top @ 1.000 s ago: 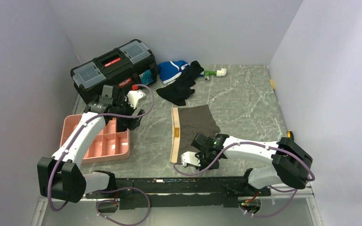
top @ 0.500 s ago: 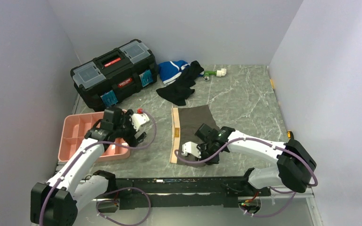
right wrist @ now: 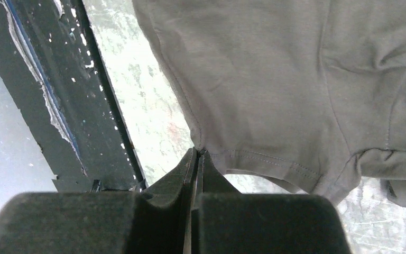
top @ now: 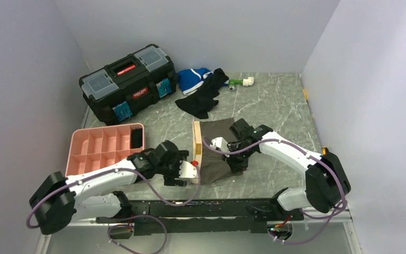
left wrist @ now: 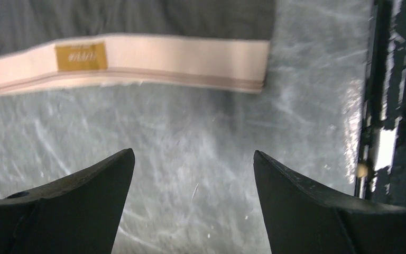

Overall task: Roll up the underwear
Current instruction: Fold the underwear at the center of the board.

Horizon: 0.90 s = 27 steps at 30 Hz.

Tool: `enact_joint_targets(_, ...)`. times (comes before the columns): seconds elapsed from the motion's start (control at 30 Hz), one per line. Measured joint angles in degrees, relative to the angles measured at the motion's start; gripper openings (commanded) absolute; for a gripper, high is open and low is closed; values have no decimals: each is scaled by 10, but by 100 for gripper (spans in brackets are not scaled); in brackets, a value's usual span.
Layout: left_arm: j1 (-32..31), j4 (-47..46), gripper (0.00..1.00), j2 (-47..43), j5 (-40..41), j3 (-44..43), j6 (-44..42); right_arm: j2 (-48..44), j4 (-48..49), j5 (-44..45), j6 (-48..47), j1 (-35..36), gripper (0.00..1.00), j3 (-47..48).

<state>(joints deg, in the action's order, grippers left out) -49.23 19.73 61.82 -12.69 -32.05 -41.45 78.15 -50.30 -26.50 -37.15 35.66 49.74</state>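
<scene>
The underwear [top: 219, 138] lies flat mid-table, dark grey-brown, with its beige waistband [top: 196, 151] along its left side. My right gripper [top: 237, 161] is shut on the hem corner of one leg and holds that corner up off the table; the right wrist view shows the pinched corner at the closed tips [right wrist: 198, 152] and the fabric [right wrist: 254, 79] hanging beyond. My left gripper [top: 182, 177] is open and empty, low over bare table just left of the waistband's near end. In the left wrist view [left wrist: 193, 156] the waistband [left wrist: 137, 55] lies just ahead of the fingers.
A pink compartment tray [top: 107, 128] stands at the left with a rolled dark item [top: 136, 138] in one cell. A black toolbox [top: 127, 79] is at the back left. A black garment [top: 201, 100], a blue-and-white garment [top: 194, 79] and a green-white object [top: 241, 81] lie at the back. A black rail [top: 206, 203] runs along the near edge.
My left arm swung from over the tray to the waistband's near end. My right gripper carried the leg corner from the near edge up and toward the back, lifting the fabric.
</scene>
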Motion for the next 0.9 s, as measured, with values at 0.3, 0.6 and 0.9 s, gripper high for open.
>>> enact_joint_targets(0.3,-126,3,70,125,41,-83,-9,3,-1,-29,-4,-46,0,5)
enact_joint_targets(0.6,-158,31,60,202,46,-111,-9,3,-2,-41,-12,-63,0,5)
enact_joint_targets(0.9,-169,38,54,220,57,-111,-9,3,-2,-48,-15,-69,0,5)
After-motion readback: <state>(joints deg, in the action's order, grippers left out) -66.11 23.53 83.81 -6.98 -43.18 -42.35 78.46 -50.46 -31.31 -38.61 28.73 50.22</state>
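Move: The underwear's near waistband corner lies about 5 cm back from the left hand, 6 cm to its right and 6 cm below. The waistband label is some 12 cm farther out than that corner, about level with it sideways. The leg hem in the right fingers is roughly 20 cm to the left hand's right and 2 cm back, at about its height. From the right hand the waistband corner lies 15 cm left, 3 cm back and 6 cm down. Rightward and a little back first, then mostly down, the left hand closes in on the near waistband corner, about 8 cm in all. Its fingers tip some 15 degrees steeper, swing as much clockwise, and narrow from nearly wide to about half open. The right hand keeps its pinch on the leg hem and eases 1.5 cm forward. ##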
